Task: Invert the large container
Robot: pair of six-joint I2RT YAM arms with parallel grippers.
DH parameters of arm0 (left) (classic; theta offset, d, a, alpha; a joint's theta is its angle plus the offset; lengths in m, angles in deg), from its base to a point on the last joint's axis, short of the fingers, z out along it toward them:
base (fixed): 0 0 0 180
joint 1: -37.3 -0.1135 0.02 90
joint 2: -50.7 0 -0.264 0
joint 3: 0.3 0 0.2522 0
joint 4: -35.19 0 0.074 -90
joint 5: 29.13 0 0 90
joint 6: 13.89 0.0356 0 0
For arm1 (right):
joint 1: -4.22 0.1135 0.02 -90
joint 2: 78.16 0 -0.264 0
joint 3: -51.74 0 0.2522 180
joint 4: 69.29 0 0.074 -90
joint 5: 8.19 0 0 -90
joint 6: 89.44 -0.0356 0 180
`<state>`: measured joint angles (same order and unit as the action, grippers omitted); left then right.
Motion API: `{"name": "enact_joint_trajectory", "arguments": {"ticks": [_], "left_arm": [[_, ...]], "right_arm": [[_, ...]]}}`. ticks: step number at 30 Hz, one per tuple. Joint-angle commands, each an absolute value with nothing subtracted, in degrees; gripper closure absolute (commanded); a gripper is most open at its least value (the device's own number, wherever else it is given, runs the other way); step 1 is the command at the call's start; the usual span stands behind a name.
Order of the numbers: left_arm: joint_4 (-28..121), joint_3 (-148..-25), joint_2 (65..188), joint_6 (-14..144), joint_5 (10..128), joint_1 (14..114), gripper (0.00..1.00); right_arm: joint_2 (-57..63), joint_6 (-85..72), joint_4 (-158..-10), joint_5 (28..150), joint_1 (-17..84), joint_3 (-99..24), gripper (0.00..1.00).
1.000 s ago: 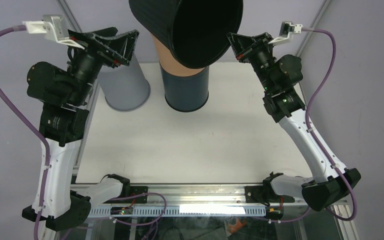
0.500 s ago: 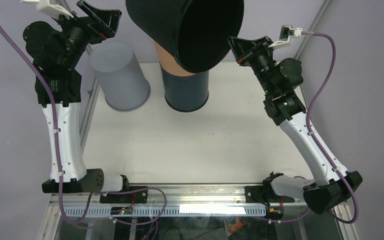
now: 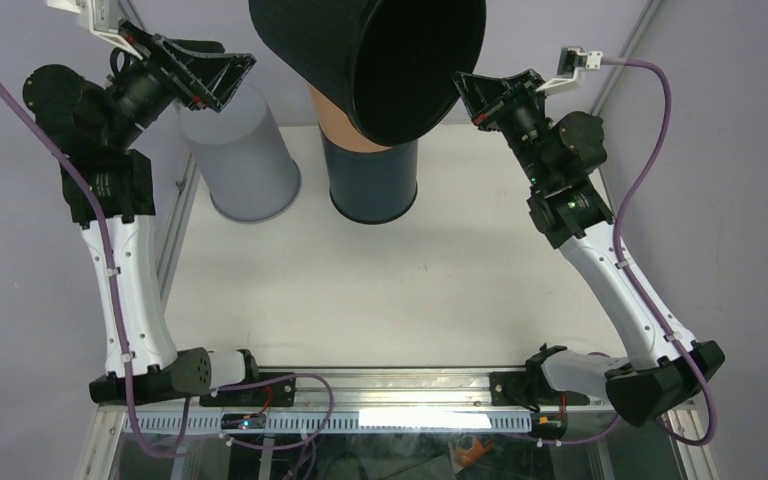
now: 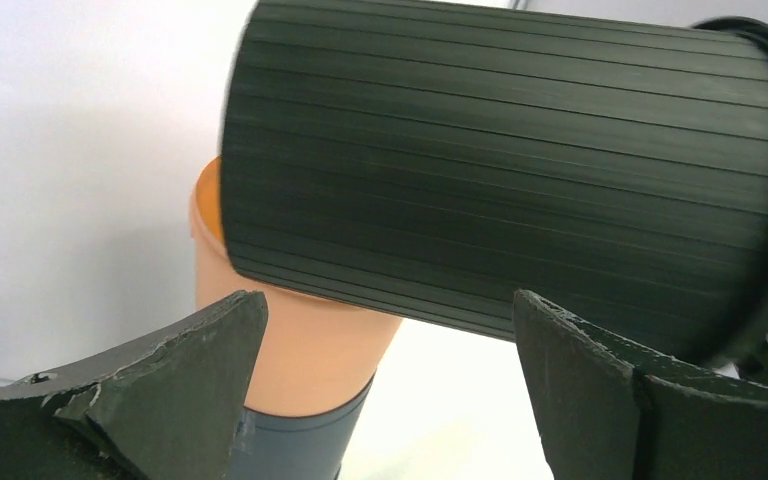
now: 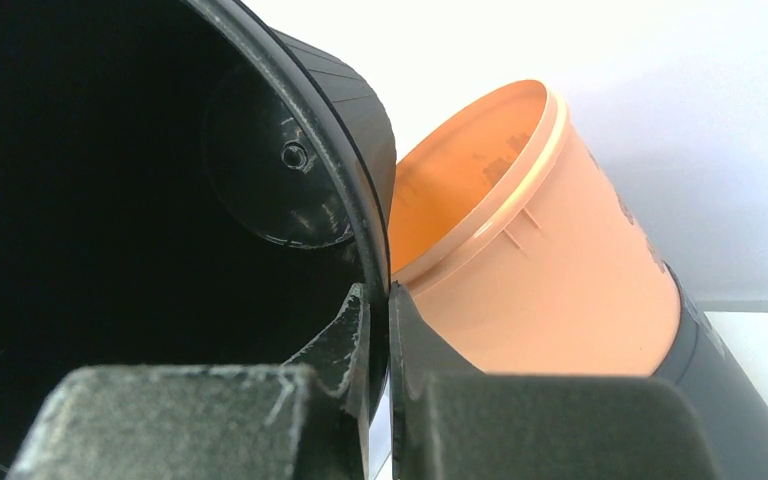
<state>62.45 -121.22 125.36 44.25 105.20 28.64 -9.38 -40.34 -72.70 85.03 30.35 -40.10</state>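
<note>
The large container (image 3: 380, 50) is a black ribbed bucket held up in the air at the back, tipped on its side with its mouth facing the top camera. My right gripper (image 3: 463, 85) is shut on its rim, one finger inside and one outside (image 5: 378, 300). The bucket's dark inside (image 5: 140, 200) fills the left half of the right wrist view. My left gripper (image 3: 240, 82) hangs open to the left of the bucket, apart from it. In the left wrist view the bucket's ribbed wall (image 4: 500, 170) lies just beyond the open jaws (image 4: 390, 310).
Under the bucket an orange container (image 3: 345, 125) sits nested in a dark blue-grey one (image 3: 372, 180) on the white table (image 3: 380, 290). A grey container (image 3: 240, 150) stands upside down at the back left, below my left gripper.
My left arm has straightened, its gripper swinging backward and left, then back right toward the bucket. The right gripper and the bucket have hardly moved.
</note>
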Motion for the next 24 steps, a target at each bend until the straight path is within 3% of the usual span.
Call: {"name": "enact_joint_trajectory", "arguments": {"ticks": [1, 14, 24], "left_arm": [[59.59, -121.36, 116.51, 48.67, 108.76, 28.38, 0.01], [59.95, -115.9, 107.33, 45.05, 102.1, 28.49, 0.02], [60.73, -121.28, 115.11, 44.59, 98.8, 31.33, 0.01]], "right_arm": [[-8.62, -40.15, -72.85, 87.33, 30.74, -42.73, 1.0], [-5.07, -41.06, -70.47, 84.19, 31.86, -44.13, 1.0], [-1.54, -37.84, -72.25, 78.03, 34.24, -48.29, 1.0]]}}
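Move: The left hand, open and empty, has the middle of the black large container about 11 cm ahead and 18 to its right, nearly level with its fingers. The orange bin stands under that container, roughly 10 ahead, 18 right and 25 below; the upturned grey bin is 11 ahead, 8 left and some 43 below. From the right hand, already pinching its rim, the container's middle is about 10 ahead, 18 left and slightly above; the orange bin is 8 ahead, 17 left and 19 below. Back and up goes the open left hand, drawing some 16 cm away from the black container while its fingers tip up about 20 degrees, then it turns round and comes about 6 cm forward again, tipping partly back down. The right hand keeps its pinch on the container's rim and eases it forward about 3.5 cm and a little left, mostly late on. ##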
